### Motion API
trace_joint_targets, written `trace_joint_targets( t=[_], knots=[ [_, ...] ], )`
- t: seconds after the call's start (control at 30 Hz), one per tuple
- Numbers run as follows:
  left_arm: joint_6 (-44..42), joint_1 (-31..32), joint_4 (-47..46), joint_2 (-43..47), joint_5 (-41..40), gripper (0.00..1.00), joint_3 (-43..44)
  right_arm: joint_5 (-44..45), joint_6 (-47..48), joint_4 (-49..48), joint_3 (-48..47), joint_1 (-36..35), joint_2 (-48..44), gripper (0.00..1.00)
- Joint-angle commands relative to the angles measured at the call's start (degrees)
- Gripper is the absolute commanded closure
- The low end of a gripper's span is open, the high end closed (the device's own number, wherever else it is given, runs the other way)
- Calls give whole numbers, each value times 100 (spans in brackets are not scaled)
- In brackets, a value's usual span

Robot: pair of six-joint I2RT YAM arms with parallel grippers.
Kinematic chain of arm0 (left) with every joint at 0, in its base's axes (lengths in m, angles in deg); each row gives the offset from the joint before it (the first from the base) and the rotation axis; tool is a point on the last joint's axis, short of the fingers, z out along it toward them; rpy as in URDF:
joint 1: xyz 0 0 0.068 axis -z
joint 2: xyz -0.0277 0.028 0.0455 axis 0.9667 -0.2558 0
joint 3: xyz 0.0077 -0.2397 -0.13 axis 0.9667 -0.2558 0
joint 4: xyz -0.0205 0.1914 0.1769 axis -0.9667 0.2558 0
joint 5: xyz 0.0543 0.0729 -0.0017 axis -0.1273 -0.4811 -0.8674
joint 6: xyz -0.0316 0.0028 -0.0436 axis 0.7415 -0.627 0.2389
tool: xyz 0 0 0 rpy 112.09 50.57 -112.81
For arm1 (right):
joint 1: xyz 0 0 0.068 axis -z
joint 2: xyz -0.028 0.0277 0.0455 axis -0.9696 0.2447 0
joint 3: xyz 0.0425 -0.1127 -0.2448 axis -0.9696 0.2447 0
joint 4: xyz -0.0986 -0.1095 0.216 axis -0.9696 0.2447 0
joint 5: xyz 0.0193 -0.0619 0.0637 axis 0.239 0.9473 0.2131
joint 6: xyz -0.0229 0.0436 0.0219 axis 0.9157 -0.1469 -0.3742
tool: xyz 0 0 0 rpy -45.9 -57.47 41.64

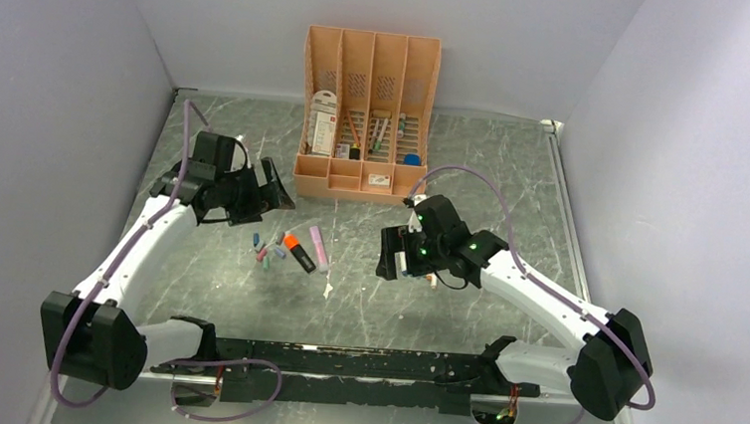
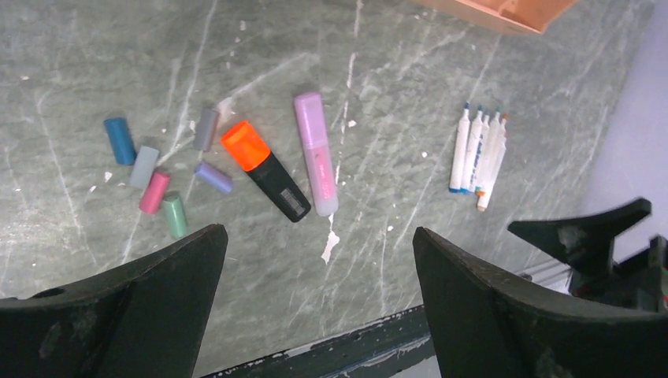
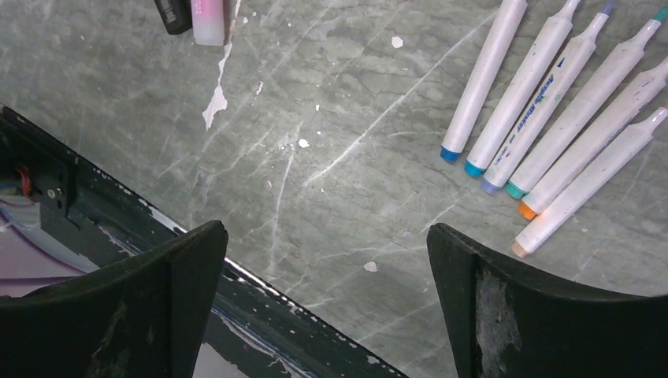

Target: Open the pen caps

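Observation:
Several loose pen caps (image 2: 154,192), blue, grey, pink, green and lilac, lie scattered on the marble table, with the cluster (image 1: 269,249) left of centre. Beside them lies a black highlighter (image 2: 277,187) with its orange cap (image 2: 246,145) on, and a lilac highlighter (image 2: 315,153), also capped. Several white markers (image 3: 551,110) lie side by side with bare tips, right of the highlighters. My left gripper (image 2: 317,232) hovers open and empty above the table, to the left of the highlighters. The right gripper (image 3: 324,228) is open and empty too, just left of the markers.
A peach desk organizer (image 1: 366,112) holding pens and small items stands at the back centre. A black rail (image 1: 341,359) runs along the near table edge between the arm bases. Grey walls close in left, right and behind.

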Motion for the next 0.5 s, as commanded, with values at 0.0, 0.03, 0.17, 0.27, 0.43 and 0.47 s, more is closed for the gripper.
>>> trace_joint_targets(
  t=[0.0,0.03,0.17,0.27,0.43,0.47],
  knots=[
    [-317,40,-223,367,645,1,177,-25,-354,-271,-109,6,95,0],
    [-344,40,-272,431,713,1,147,-43,-425,-325,-109,1,110,0],
    [-410,40,-485,717,804,1,-29,-151,-610,-482,-125,-25,168,0],
    [-498,40,-567,863,904,1,-127,-258,-662,-661,-102,-27,241,0],
    [-634,40,-601,1103,1132,1,-158,-373,-725,-974,-140,-23,645,0],
    [-667,40,-567,1155,1136,1,-151,-407,-755,-1035,-159,-27,738,0]
  ],
)
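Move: Over on the left of the right hand lies the pink highlighter, roughly 18 cm away, 8 cm farther out and 11 cm below. The black highlighter is about 4 cm beyond it to the left, 1 cm nearer the bases; the row of uncapped pens lies some 6 cm ahead of the right hand and 5 cm to its right, also 11 cm below. From the left hand, the pink highlighter is about 8 cm right, 1 cm back, 16 cm below. Drifting left and slightly forward at a steady height, the right hand goes about 2.5 cm from beside the pen row towards the pink highlighter, fingers still wide open and touching nothing. The left hand, also empty and open, climbs some 5 cm away from the loose caps, easing slightly back and right while its fingertips tilt up and outward by about 15 degrees. ##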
